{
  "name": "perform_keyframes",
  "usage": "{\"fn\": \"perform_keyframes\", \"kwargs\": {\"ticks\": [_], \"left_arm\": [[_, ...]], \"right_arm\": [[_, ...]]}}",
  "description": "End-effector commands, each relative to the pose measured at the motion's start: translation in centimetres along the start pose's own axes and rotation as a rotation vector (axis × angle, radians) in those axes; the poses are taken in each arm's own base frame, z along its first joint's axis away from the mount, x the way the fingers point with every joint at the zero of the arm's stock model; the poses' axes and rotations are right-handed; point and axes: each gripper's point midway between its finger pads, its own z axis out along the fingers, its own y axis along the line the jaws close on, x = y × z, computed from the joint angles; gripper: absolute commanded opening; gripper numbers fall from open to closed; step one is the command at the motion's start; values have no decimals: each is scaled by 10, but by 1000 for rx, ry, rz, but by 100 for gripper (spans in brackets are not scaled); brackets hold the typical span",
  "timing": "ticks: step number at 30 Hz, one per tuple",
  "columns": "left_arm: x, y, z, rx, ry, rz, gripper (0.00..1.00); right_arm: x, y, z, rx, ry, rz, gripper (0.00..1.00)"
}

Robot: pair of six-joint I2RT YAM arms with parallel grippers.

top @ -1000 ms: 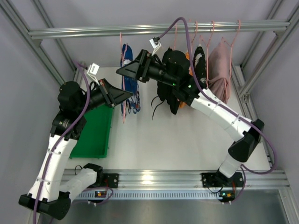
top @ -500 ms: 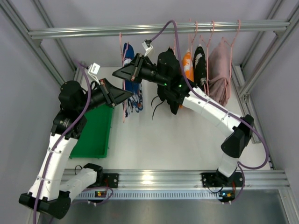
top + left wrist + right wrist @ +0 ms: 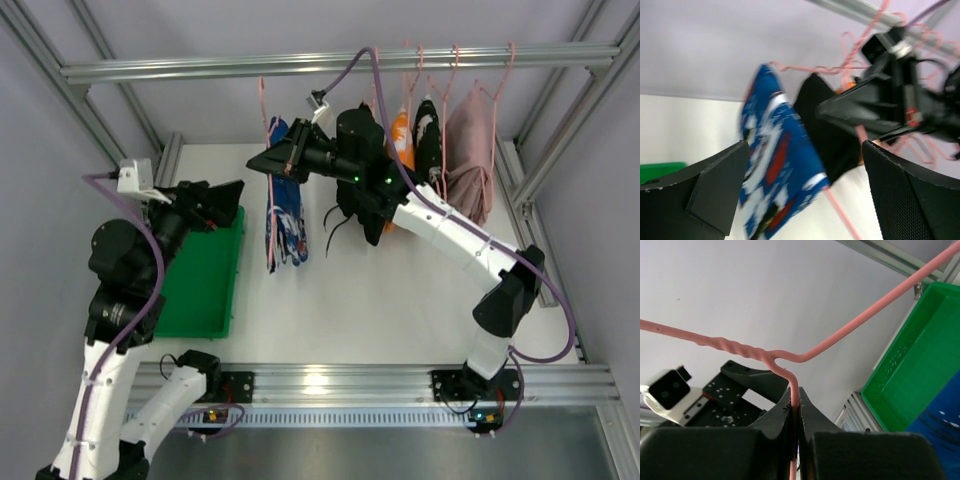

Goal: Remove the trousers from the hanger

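The blue printed trousers (image 3: pixel 285 215) hang folded over a pink wire hanger (image 3: pixel 264 100) that is hooked on the rail. My right gripper (image 3: pixel 268 160) is shut on that hanger's wire just above the cloth; the right wrist view shows the jaws (image 3: pixel 796 396) closed on the pink wire (image 3: pixel 790 357). The black trousers (image 3: pixel 365 215) with dangling drawstrings hang behind the right arm. My left gripper (image 3: pixel 222 195) is open and empty, left of the blue trousers and apart from them. In its wrist view the blue trousers (image 3: pixel 775 170) hang ahead between the open fingers (image 3: pixel 805 200).
A green tray (image 3: pixel 200 285) lies on the table under the left gripper and also shows in the right wrist view (image 3: pixel 910 370). Several more hangers with orange (image 3: pixel 402 150), black-and-white (image 3: pixel 428 130) and pink (image 3: pixel 470 150) garments crowd the rail (image 3: pixel 180 68) at the back right.
My left gripper has drawn back to the left, away from the blue trousers, and its arm has swung back. My right gripper shifted slightly left with the hanger.
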Motion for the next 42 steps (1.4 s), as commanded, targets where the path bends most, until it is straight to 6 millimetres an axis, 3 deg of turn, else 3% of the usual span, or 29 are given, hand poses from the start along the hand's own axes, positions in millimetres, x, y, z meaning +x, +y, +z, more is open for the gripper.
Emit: {"fn": "perform_keyframes", "kwargs": {"ticks": [1, 4, 5, 7, 8, 11, 19, 26, 39, 42], "left_arm": [[13, 57, -3, -220, -41, 137, 99], [38, 59, -13, -164, 0, 221, 99], [60, 62, -12, -123, 38, 247, 99], [64, 49, -23, -15, -6, 314, 99], [83, 54, -24, 10, 20, 346, 99], [88, 48, -31, 68, -17, 378, 99], [82, 40, -22, 120, -79, 392, 98], [90, 34, -12, 202, -80, 495, 97], [151, 59, -16, 244, 12, 684, 98], [156, 65, -11, 227, 12, 689, 98]], "right_arm": [[-44, 117, -43, -281, -148, -140, 0], [-47, 126, -49, -290, -160, -134, 0], [-49, 132, -52, -299, -169, -133, 0], [-52, 141, -58, -311, -181, -138, 0], [-54, 143, -59, -313, -188, -139, 0], [-57, 149, -63, -316, -205, -136, 0], [-66, 157, -63, -305, -230, -116, 0], [-79, 167, -65, -306, -283, -115, 0], [-100, 177, -68, -295, -376, -126, 0], [-102, 180, -69, -300, -388, -124, 0]]}}
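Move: The blue-patterned trousers hang on the pink hanger, already off the rail, their middle about 12 cm ahead of the open left hand, 7 cm to its right and 14 cm below. The right hand is already shut on the hanger beside its neck; from it the trousers lie some 4 cm ahead, 3 cm to the right and 14 cm below, the rail about 12 cm ahead, straight in line and 8 cm above. A black garment hangs 15 cm right of the trousers, level with them. The right hand keeps its pinch on the hanger beside the neck and lifts it about 11 cm, easing a few centimetres to the right and turning slightly clockwise, with the trousers still hanging from it. Meanwhile the left hand, empty and wide open, drops quickly past the near side of the trousers, rises a little and then sinks again, ending some 18 cm lower, just below and short of their hem, rolled about 35 degrees with its left side up and its fingers tipped upwards, touching nothing. ##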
